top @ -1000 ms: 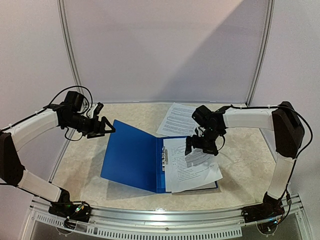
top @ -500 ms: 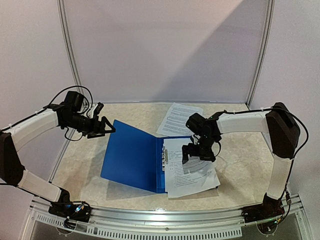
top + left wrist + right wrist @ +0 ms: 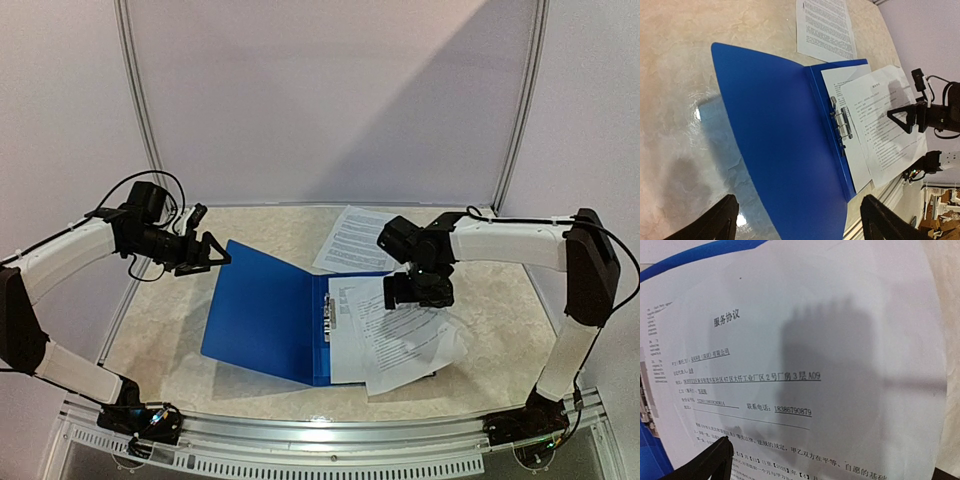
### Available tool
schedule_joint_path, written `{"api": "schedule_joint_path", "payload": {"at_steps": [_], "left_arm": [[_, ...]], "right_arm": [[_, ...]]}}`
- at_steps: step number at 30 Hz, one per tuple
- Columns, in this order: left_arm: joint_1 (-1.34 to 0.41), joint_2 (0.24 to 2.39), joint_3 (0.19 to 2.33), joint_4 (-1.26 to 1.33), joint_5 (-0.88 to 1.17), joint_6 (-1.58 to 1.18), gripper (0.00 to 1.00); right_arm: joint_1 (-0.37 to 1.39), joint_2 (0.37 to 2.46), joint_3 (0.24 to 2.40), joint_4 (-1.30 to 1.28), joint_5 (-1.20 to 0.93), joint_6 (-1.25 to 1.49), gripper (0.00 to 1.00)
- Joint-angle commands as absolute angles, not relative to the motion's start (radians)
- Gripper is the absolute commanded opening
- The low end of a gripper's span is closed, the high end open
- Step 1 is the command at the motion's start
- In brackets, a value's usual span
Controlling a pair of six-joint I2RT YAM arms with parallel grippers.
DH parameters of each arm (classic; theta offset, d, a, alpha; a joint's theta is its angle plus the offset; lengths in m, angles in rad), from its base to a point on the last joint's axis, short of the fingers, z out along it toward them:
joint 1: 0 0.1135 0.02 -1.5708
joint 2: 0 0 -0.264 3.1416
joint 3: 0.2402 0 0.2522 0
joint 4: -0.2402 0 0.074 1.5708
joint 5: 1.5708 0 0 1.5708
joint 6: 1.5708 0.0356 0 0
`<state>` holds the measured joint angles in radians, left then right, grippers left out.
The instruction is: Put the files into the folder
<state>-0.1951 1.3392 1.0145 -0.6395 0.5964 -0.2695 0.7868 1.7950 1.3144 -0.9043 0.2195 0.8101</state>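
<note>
The blue folder (image 3: 262, 318) lies open on the table, its left cover (image 3: 775, 145) tilted up and its metal clip (image 3: 840, 122) on the spine. Two files rest on its right half: one lies flat (image 3: 345, 330) and the top one (image 3: 412, 345) is skewed, hanging over the front right edge. A third file (image 3: 355, 238) lies on the table behind. My right gripper (image 3: 418, 290) hovers open just over the top file (image 3: 815, 365). My left gripper (image 3: 205, 252) stands open beside the cover's far left corner, holding nothing.
White booth walls with metal posts (image 3: 140, 100) close in the back and both sides. The table's metal front rail (image 3: 320, 440) runs between the arm bases. Bare marbled table (image 3: 490, 320) lies right of the folder.
My right gripper swept left over the folder, then came back right. The top file turned and slid, now sticking out past the folder's front right. The left arm stayed still.
</note>
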Motion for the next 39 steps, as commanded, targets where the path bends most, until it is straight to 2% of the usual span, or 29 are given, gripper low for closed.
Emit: {"api": "schedule_joint_path", "payload": {"at_steps": [1,4,7,10,12,14,17,19,22,25,31,35,39], "left_arm": [[-0.184,1.315,1.026,-0.626,0.611,-0.259,0.86],[-0.184,1.314,1.026,-0.626,0.613,-0.258,0.86],[-0.184,1.314,1.026,-0.625,0.614,-0.258,0.86],[-0.183,1.312,1.028,-0.626,0.615,-0.256,0.86],[-0.183,1.308,1.030,-0.628,0.615,-0.255,0.86],[-0.183,1.305,1.032,-0.631,0.615,-0.253,0.86],[-0.184,1.307,1.031,-0.628,0.619,-0.254,0.86],[-0.184,1.308,1.031,-0.626,0.622,-0.256,0.86],[-0.184,1.309,1.031,-0.622,0.629,-0.260,0.86],[-0.184,1.301,1.031,-0.621,0.632,-0.261,0.86],[-0.184,1.284,1.029,-0.624,0.634,-0.261,0.86],[-0.184,1.278,1.028,-0.621,0.639,-0.263,0.86],[-0.183,1.272,1.029,-0.622,0.640,-0.263,0.86]], "right_arm": [[0.814,1.805,1.333,-1.045,0.407,0.816,0.99],[0.813,1.789,1.294,-1.035,0.471,0.793,0.99],[0.789,1.714,1.210,-0.886,0.325,0.683,0.98],[0.746,1.647,1.129,-0.710,0.066,0.627,0.95],[0.690,1.568,1.028,-0.530,-0.194,0.649,0.95],[0.632,1.487,0.899,-0.306,-0.410,0.730,0.97],[0.574,1.378,0.755,-0.021,-0.572,0.895,0.99],[0.571,1.331,0.743,-0.062,-0.559,0.937,0.99],[0.570,1.307,0.790,-0.268,-0.507,0.873,0.96],[0.570,1.303,0.763,-0.301,-0.507,0.870,0.86],[0.562,1.274,0.726,-0.354,-0.430,0.890,0.48],[0.561,1.279,0.716,-0.357,-0.421,0.880,0.35],[0.560,1.312,0.699,-0.331,-0.443,0.882,0.13]]}}
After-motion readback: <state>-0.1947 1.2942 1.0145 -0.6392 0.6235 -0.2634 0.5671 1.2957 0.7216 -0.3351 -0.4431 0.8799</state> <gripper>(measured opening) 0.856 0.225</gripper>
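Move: Below the right hand lies the loose top sheet, its middle about 5 cm back, 1 cm left and 5 cm down, its right edge passing some 7 cm to the hand's right. The filed sheet under it centres roughly 7 cm left and 4 cm back, and the folder's clip is about 17 cm left, 2 cm back. From the left hand, the loose sheet is some 37 cm right, 9 cm back and 15 cm lower. Swinging first about 3 cm to the right, the right hand then sweeps some 5 cm left while rising over the loose sheet and rolling about 45 degrees so its fingers point down-left. It draws back 5 cm in all, then sinks a few centimetres as the wide-open fingers close most of the way around the sheet's lifted right edge. ##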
